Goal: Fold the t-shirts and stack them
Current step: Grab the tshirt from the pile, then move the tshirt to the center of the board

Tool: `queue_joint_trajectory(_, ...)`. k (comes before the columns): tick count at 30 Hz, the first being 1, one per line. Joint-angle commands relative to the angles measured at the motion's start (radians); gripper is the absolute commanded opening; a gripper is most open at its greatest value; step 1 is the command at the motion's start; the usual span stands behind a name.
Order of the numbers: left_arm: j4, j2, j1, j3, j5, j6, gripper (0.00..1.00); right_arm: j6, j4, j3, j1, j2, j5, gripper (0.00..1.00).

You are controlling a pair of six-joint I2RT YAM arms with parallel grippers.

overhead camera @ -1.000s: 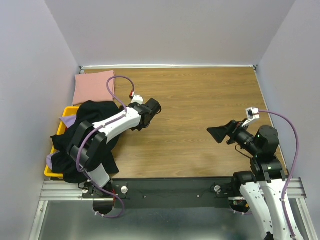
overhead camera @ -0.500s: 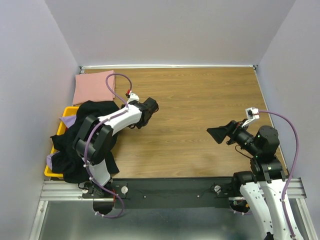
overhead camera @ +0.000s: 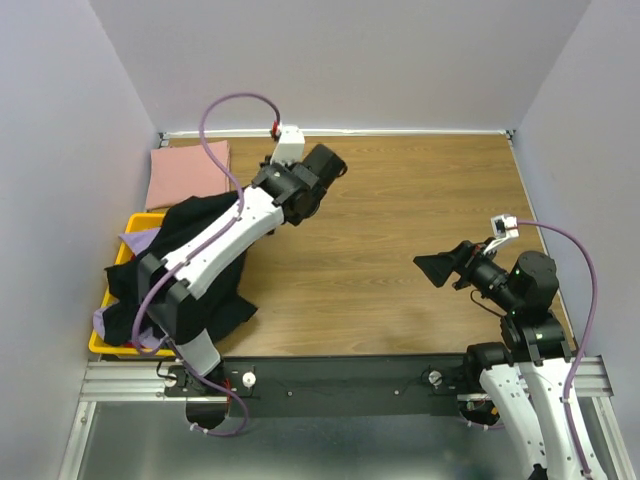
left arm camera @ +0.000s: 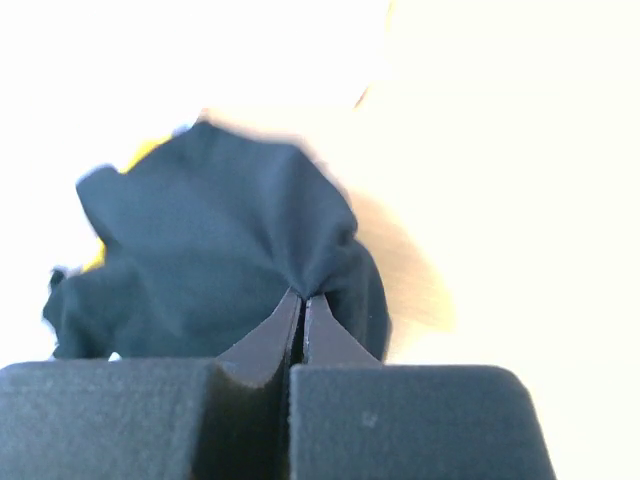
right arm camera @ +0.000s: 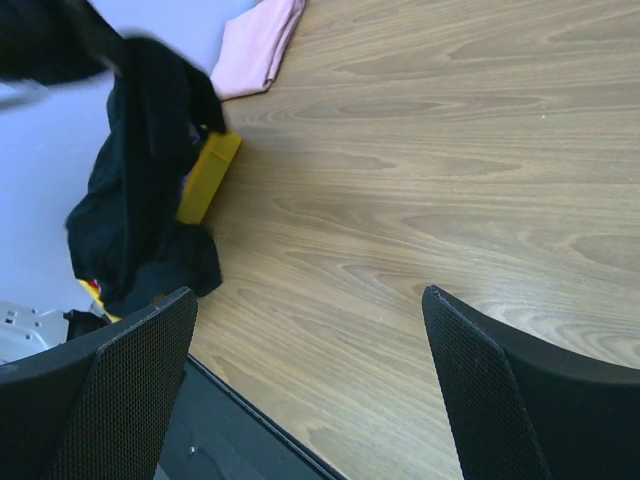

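Observation:
My left gripper (overhead camera: pixel 300 200) is shut on a bunched fold of the black t-shirt (overhead camera: pixel 205 290) and holds it raised over the table's left side. In the left wrist view the fingertips (left arm camera: pixel 303 298) pinch the dark cloth (left arm camera: pixel 220 240), which hangs down from them. The rest of the black shirt trails down the arm and over the yellow crate (overhead camera: pixel 97 345). A lavender t-shirt (overhead camera: pixel 140 240) lies in the crate. The dusty pink t-shirt (overhead camera: pixel 185 175) lies folded at the back left corner. My right gripper (overhead camera: pixel 437 268) hovers open and empty at the right, far from the shirts.
The right wrist view shows the black shirt (right arm camera: pixel 140 150) draped over the crate (right arm camera: pixel 208 178), the pink shirt (right arm camera: pixel 262 45) behind it, and bare wood below my open right gripper (right arm camera: pixel 310 370). Walls enclose the table on three sides.
My left gripper closed on the black shirt, then rose and swung toward the back of the table, pulling the cloth up and out of the crate. The right arm stayed still.

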Motion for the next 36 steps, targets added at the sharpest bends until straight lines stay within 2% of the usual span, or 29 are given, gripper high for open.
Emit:
queue_joint_trajectory(1, 0.001, -0.081, -0.046, 0.233, 0.015, 0.071, 0.00, -0.011, 0.000, 0.035, 0.005, 0.003, -0.019, 1.00)
queue_joint_trajectory(4, 0.010, -0.062, -0.049, 0.416, 0.036, 0.126, 0.00, -0.014, -0.009, 0.044, 0.006, 0.006, -0.017, 1.00)
queue_joint_trajectory(9, 0.188, -0.043, -0.075, 0.600, 0.190, 0.295, 0.00, -0.031, -0.024, 0.065, 0.006, 0.012, 0.009, 1.00)
queue_joint_trajectory(14, 0.361, 0.003, -0.139, 0.770, 0.489, 0.395, 0.00, -0.058, -0.056, 0.114, 0.006, 0.014, 0.127, 1.00)
queue_joint_trajectory(15, 0.430, 0.008, -0.165, 0.778, 0.577, 0.398, 0.00, -0.074, -0.068, 0.134, 0.005, 0.009, 0.176, 1.00)
queue_joint_trajectory(20, 0.662, 0.021, -0.254, 0.797, 0.823, 0.419, 0.00, -0.115, -0.101, 0.191, 0.006, 0.000, 0.282, 1.00)
queue_joint_trajectory(24, 0.705, 0.021, -0.294, 0.788, 0.886, 0.435, 0.00, -0.140, -0.115, 0.214, 0.005, -0.008, 0.305, 1.00)
queue_joint_trajectory(27, 0.721, -0.005, -0.294, 0.676, 0.830, 0.444, 0.00, -0.138, -0.124, 0.210, 0.005, -0.012, 0.296, 1.00)
queue_joint_trajectory(30, 0.733, -0.054, -0.291, 0.503, 0.715, 0.418, 0.39, -0.132, -0.131, 0.197, 0.005, -0.017, 0.279, 1.00)
queue_joint_trajectory(31, 0.736, -0.087, -0.268, 0.448, 0.630, 0.392, 0.60, -0.129, -0.133, 0.193, 0.005, -0.020, 0.274, 1.00)
queue_joint_trajectory(32, 0.734, -0.107, -0.248, 0.330, 0.598, 0.328, 0.66, -0.130, -0.139, 0.190, 0.005, -0.021, 0.268, 1.00)
queue_joint_trajectory(33, 0.728, -0.148, -0.222, 0.267, 0.577, 0.282, 0.68, -0.127, -0.141, 0.190, 0.006, -0.023, 0.265, 1.00)
queue_joint_trajectory(34, 0.721, -0.170, -0.151, 0.204, 0.572, 0.242, 0.68, -0.126, -0.144, 0.191, 0.006, -0.025, 0.264, 1.00)
queue_joint_trajectory(35, 0.707, -0.195, -0.121, 0.074, 0.569, 0.208, 0.68, -0.126, -0.147, 0.193, 0.005, -0.026, 0.259, 1.00)
queue_joint_trajectory(36, 0.699, -0.215, -0.091, 0.011, 0.560, 0.155, 0.70, -0.126, -0.151, 0.194, 0.005, -0.028, 0.257, 1.00)
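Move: The left hand grips an edge of the black t-shirt, whose bulk hangs some 12 cm back, 15 cm left and 14 cm below, over the yellow bin. The bare table it is bound for lies about 52 cm right of this hand, nearly level fore and aft, 23 cm below. The bin's middle is about 12 cm back and 25 cm left, the folded pink shirt 30 cm ahead and 28 cm left. From the right hand that bare spot is roughly 12 cm ahead, 11 cm right. Up fast, then sweeping right over the open table, the left hand whips the gripped black t-shirt some 33 cm high and 27 cm across, the wrist rolling and swinging clockwise some 65 degrees. At the end of the swing the fingers open and let go, and the hand drops about 13 cm. The open right gripper backs off up and to the right. ##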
